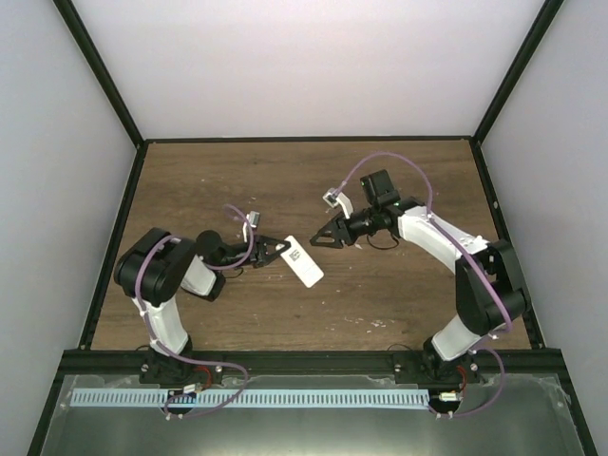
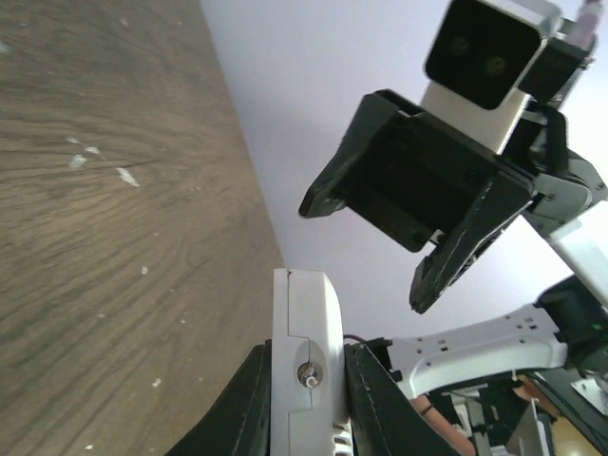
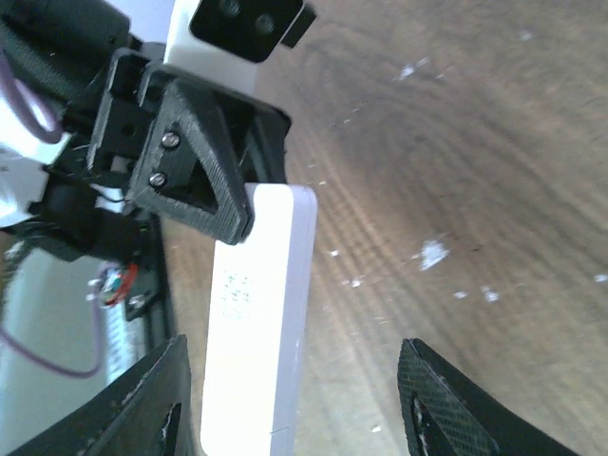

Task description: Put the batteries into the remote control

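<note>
My left gripper (image 1: 283, 249) is shut on one end of the white remote control (image 1: 304, 263) and holds it broad side up above the wooden table. In the left wrist view the remote control (image 2: 309, 342) sits clamped between both black fingers (image 2: 249, 404), a small round contact showing in its end. My right gripper (image 1: 316, 237) hovers just right of the remote, facing it. In the right wrist view the right gripper (image 3: 294, 408) is open; the remote control (image 3: 256, 313) lies close to its left finger (image 3: 157, 404) with a wide gap to the other. The batteries are out of view.
Pale specks (image 3: 432, 252) dot the brown table (image 1: 380, 294). A black frame rail (image 1: 313, 359) runs along the near edge by the arm bases. Pale walls enclose the back and sides.
</note>
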Action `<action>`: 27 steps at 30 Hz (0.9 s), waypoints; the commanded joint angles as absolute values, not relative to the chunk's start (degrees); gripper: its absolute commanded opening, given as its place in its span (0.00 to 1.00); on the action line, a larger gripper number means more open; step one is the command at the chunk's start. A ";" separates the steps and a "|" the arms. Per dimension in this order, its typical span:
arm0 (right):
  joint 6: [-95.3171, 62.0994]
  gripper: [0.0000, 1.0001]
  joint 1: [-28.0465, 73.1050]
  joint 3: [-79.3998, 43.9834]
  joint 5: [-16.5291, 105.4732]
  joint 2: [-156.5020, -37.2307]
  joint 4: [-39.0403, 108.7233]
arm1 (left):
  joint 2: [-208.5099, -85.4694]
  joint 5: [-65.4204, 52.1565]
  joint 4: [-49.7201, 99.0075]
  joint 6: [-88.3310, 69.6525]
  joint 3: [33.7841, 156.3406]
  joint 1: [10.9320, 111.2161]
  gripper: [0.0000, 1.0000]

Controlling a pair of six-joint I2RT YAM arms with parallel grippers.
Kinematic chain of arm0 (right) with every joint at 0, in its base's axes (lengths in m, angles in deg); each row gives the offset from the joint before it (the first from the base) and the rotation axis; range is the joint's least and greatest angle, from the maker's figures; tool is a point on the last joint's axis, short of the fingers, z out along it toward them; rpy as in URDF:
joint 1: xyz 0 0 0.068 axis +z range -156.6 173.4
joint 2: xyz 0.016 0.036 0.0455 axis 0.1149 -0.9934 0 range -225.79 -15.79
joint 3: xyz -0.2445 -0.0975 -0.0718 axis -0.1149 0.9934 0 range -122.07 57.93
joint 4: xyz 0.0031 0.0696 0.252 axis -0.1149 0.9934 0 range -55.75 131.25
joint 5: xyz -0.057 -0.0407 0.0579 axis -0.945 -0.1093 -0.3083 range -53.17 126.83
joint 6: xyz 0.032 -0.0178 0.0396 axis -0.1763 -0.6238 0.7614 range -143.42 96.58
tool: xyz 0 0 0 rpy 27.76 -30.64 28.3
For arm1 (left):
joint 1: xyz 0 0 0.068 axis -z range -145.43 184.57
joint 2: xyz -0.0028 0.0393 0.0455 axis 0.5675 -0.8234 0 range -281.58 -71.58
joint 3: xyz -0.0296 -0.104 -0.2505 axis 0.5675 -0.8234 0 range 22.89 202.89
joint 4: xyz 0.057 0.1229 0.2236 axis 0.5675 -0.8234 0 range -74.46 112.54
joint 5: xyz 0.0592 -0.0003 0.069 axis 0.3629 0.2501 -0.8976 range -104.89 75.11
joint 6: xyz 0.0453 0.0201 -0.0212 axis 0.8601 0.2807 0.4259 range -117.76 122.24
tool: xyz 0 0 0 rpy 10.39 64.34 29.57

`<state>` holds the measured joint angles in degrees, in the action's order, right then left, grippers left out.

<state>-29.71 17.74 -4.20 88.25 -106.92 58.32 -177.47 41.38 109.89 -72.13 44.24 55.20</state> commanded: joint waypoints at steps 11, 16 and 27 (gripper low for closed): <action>-30.12 0.53 22.40 -4.38 99.40 -105.39 71.07 | -168.59 47.50 114.43 -76.77 43.97 55.40 0.00; -30.14 0.53 23.83 -3.85 101.27 -105.85 71.24 | -167.44 48.01 114.39 -77.19 44.27 55.40 0.00; -31.03 0.47 26.06 -4.94 102.95 -108.31 73.80 | -166.10 49.44 114.40 -76.88 44.24 55.40 0.00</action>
<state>-30.21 24.87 -3.94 100.53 -107.16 71.96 -167.81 48.31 109.93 -77.15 44.15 55.22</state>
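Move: The remote control, still pinched at its far left end by the left fingers, has its middle about 4 cm back and 4 cm to the right of the left hand, nearly level with it. From the open, empty right hand, that middle lies roughly 5 cm back, 3 cm to the left and a couple of centimetres lower; the free end slants back and rightward. Nothing else lies close by. Right hand, half open, swings 9 cm back to straddle the remote's free end; left lifts the remote 5 cm. ##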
